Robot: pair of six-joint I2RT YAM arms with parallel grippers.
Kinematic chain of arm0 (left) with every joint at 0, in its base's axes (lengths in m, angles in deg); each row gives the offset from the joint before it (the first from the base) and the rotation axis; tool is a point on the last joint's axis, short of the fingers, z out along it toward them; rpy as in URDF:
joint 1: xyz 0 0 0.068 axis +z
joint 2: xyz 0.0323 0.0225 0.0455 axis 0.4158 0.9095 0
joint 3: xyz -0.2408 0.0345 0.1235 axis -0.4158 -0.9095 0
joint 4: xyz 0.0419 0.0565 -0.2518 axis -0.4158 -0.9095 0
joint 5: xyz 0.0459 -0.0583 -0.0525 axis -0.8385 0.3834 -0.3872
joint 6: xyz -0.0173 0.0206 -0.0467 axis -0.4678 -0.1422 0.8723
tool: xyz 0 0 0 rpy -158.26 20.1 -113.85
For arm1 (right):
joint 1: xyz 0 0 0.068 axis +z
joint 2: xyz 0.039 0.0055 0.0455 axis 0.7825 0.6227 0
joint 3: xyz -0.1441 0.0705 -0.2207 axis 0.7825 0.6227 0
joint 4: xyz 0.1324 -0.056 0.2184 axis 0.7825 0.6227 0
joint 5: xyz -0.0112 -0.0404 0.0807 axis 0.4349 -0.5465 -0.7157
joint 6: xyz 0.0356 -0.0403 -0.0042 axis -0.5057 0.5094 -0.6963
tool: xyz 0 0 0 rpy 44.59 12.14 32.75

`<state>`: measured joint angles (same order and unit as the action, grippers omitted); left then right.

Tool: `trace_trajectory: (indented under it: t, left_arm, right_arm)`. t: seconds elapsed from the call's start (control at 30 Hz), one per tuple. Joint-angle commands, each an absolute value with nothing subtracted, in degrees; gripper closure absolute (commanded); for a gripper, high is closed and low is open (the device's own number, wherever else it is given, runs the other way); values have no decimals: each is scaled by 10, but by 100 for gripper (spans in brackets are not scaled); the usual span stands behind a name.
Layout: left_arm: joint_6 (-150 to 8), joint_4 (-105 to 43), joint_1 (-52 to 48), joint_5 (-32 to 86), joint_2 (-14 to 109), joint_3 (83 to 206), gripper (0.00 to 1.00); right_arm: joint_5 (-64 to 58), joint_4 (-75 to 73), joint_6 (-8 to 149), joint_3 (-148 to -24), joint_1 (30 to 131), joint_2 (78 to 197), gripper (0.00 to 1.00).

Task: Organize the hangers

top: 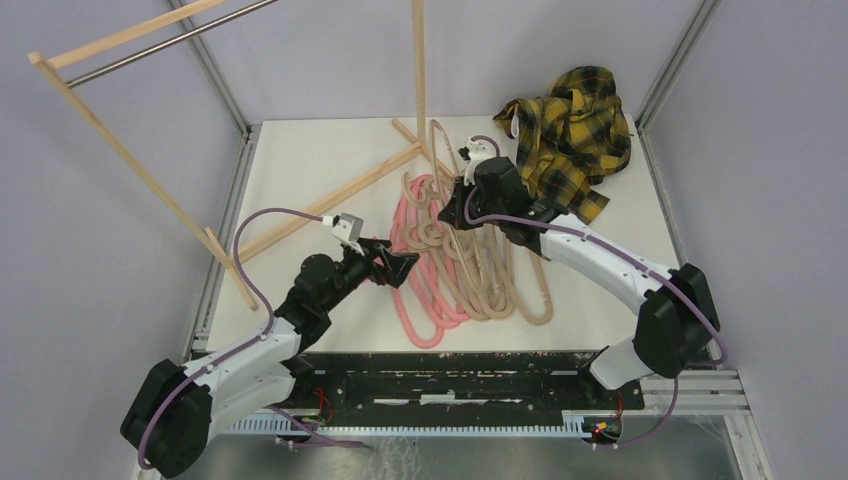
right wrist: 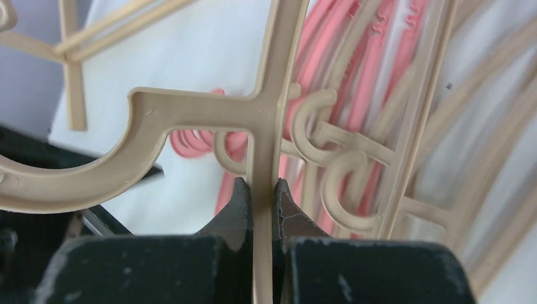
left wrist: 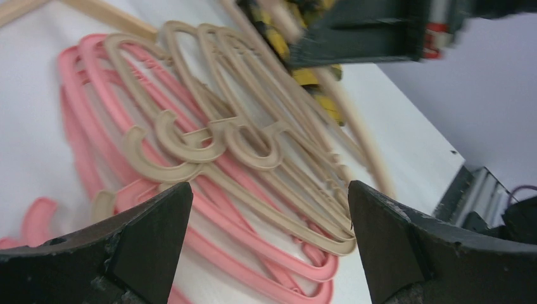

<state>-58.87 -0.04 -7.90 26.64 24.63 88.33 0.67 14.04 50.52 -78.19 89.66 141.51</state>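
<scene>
A pile of hangers lies mid-table, the pink ones (top: 420, 280) to the left and the beige ones (top: 495, 275) to the right. My right gripper (top: 462, 190) is at the pile's far end, shut on the thin bar of one beige hanger (right wrist: 190, 114) just below its hook, and that hanger's loop (top: 440, 145) sticks up toward the rack post. In the right wrist view the gripper (right wrist: 261, 187) clamps the bar between both pads. My left gripper (top: 408, 268) stands wide open at the pile's left edge. The left wrist view shows the left gripper (left wrist: 269, 190) with the pink hangers (left wrist: 95, 101) and beige hangers (left wrist: 209, 139) beyond it, nothing between the fingers.
A wooden rack with a metal rail (top: 150, 45) stands at the back left. Its base struts (top: 330, 200) lie across the white table (top: 300, 150), and its upright post (top: 419, 60) stands just behind the pile. A yellow plaid shirt (top: 570, 130) is heaped at the back right.
</scene>
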Motion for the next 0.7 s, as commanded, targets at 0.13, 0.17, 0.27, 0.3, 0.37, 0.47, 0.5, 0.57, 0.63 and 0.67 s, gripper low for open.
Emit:
trace_trajectory:
  t: [0.13, 0.17, 0.27, 0.3, 0.37, 0.47, 0.5, 0.57, 0.63, 0.67]
  left_arm:
    - [-608, 107, -201, 180, 267, 862, 1]
    - [-614, 112, -216, 159, 277, 864, 1]
    - [-629, 121, -251, 103, 323, 879, 1]
    - [-631, 125, -259, 89, 339, 886, 1]
    - [-630, 137, -272, 68, 374, 898, 1]
    - [-629, 145, -292, 39, 423, 925, 1]
    - [-628, 145, -298, 27, 438, 933, 1]
    - [-627, 145, -311, -2, 469, 951, 1]
    - [-627, 149, -322, -34, 487, 962, 1]
    - [-628, 152, -326, -49, 492, 966, 1]
  right_arm:
    - [0, -63, 346, -840, 899, 1496, 99]
    - [2, -71, 336, -843, 901, 1499, 99]
    - [5, -85, 315, -850, 909, 1502, 99]
    - [6, -83, 312, -853, 914, 1501, 99]
    - [12, -69, 312, -860, 925, 1499, 99]
    - [12, -67, 310, -855, 936, 1493, 99]
    - [11, -67, 308, -852, 939, 1489, 99]
    - [8, -63, 303, -846, 942, 1483, 99]
    - [5, -58, 298, -836, 945, 1471, 99]
    - [4, -59, 294, -830, 947, 1464, 99]
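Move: The held tan hanger is centred around the right fingers, about 9 cm ahead and 8 cm right of the open left hand, near its height. From the right hand, the middle of the rack's foot beam lies some 28 cm left, 16 cm farther out and 17 cm below. The hanger pile's middle lies about 3 cm ahead, 3 cm right and 16 cm below the right hand. Still gripping the tan hanger, right swings it about 8 cm left; open left arcs right and back, then sinks. ##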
